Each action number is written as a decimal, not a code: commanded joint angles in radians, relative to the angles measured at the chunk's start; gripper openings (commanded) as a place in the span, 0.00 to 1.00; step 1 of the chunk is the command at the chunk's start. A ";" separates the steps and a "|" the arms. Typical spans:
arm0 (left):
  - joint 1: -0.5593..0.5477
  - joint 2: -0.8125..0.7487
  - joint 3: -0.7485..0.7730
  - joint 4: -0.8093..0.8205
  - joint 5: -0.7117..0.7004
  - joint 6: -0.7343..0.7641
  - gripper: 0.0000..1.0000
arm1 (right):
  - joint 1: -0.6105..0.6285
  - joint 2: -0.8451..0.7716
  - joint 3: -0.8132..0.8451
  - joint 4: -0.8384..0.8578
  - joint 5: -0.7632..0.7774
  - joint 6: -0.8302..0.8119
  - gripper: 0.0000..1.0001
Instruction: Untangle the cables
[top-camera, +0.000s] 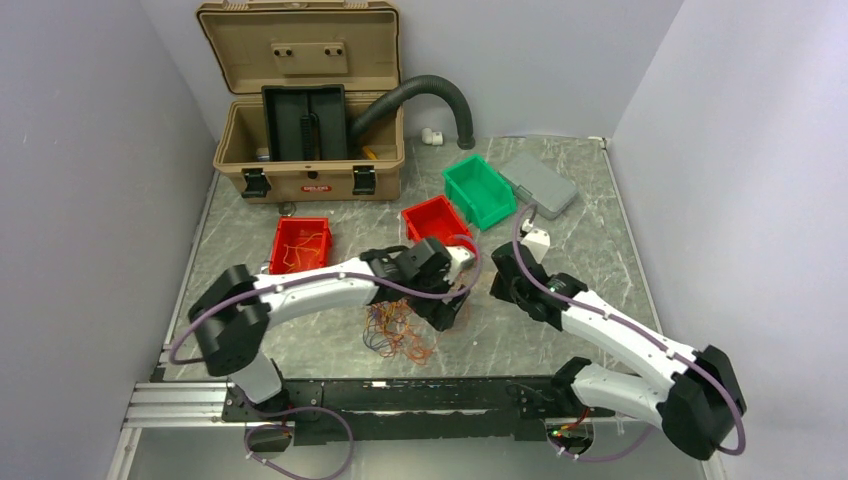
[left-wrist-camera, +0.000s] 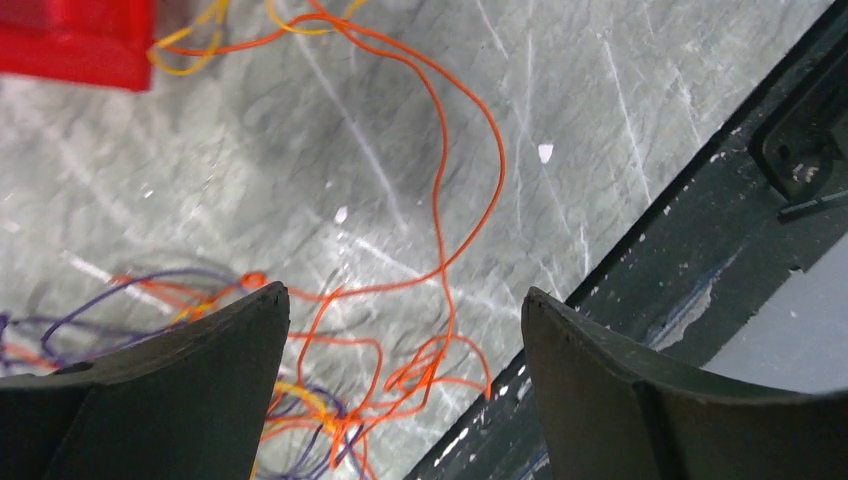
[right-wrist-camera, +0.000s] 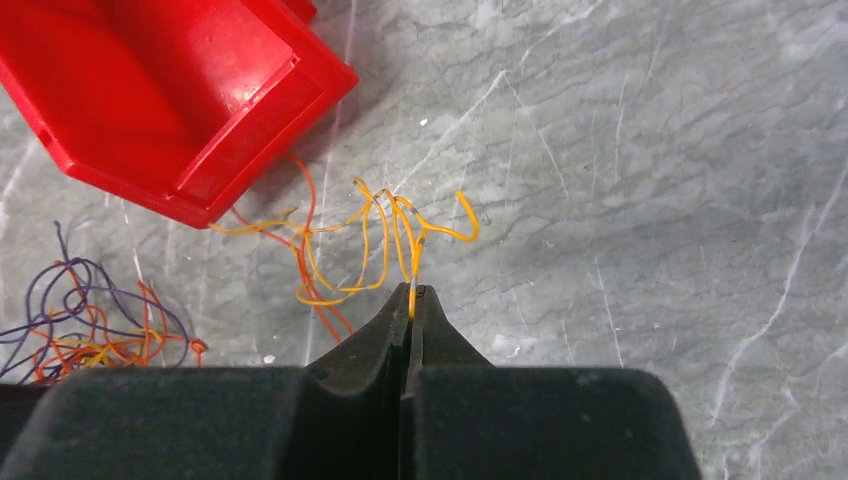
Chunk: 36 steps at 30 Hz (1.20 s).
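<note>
A small tangle of thin orange, yellow and purple cables (top-camera: 400, 335) lies on the marble table near its front edge. My left gripper (top-camera: 450, 308) hovers just right of the tangle. In the left wrist view it (left-wrist-camera: 400, 300) is open and empty, with orange strands (left-wrist-camera: 440, 250) on the table between and beyond its fingers. My right gripper (top-camera: 497, 272) is to the right of the left one. In the right wrist view it (right-wrist-camera: 410, 295) is shut on a yellow cable (right-wrist-camera: 380, 240), which loops toward a red bin (right-wrist-camera: 170, 90). The tangle (right-wrist-camera: 90, 325) shows at the left there.
Two red bins (top-camera: 300, 243) (top-camera: 437, 220), a green bin (top-camera: 480, 190) and a grey box (top-camera: 537, 183) stand behind the arms. An open tan toolbox (top-camera: 305, 110) with a black hose (top-camera: 420, 95) is at the back. A black rail (left-wrist-camera: 720, 250) borders the table's front edge.
</note>
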 joint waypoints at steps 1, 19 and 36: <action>-0.043 0.115 0.085 0.033 0.026 0.052 0.88 | -0.005 -0.053 0.019 -0.075 0.028 0.025 0.00; 0.119 0.025 -0.203 0.206 0.073 -0.192 0.00 | -0.041 -0.190 0.283 -0.699 0.556 0.329 0.00; 0.162 0.015 -0.204 0.137 0.005 -0.217 0.00 | -0.042 -0.373 0.576 -0.791 0.858 0.155 0.00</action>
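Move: The orange strand that the open left hand goes for lies some 8 cm below it, about 2 cm back and 3 cm to its right. From that hand, the main tangle is roughly 9 cm left and 2 cm back, with the middle red bin about 17 cm ahead and 3 cm right. The right hand already holds the yellow cable end; from it the orange strand lies about 12 cm left, 9 cm back and 6 cm down. The left fingers close on the orange strand close to the table, after dropping about 7 cm with a little back and right, then keep it pinched and carry it some 7 cm left and 4 cm forward, beside the tangle. The right hand keeps its grip on the yellow end, lingers briefly, then sweeps up about 20 cm and 18 cm right, away from the tangle, drawing back slightly, tipping its fingers upward and turning clockwise. ##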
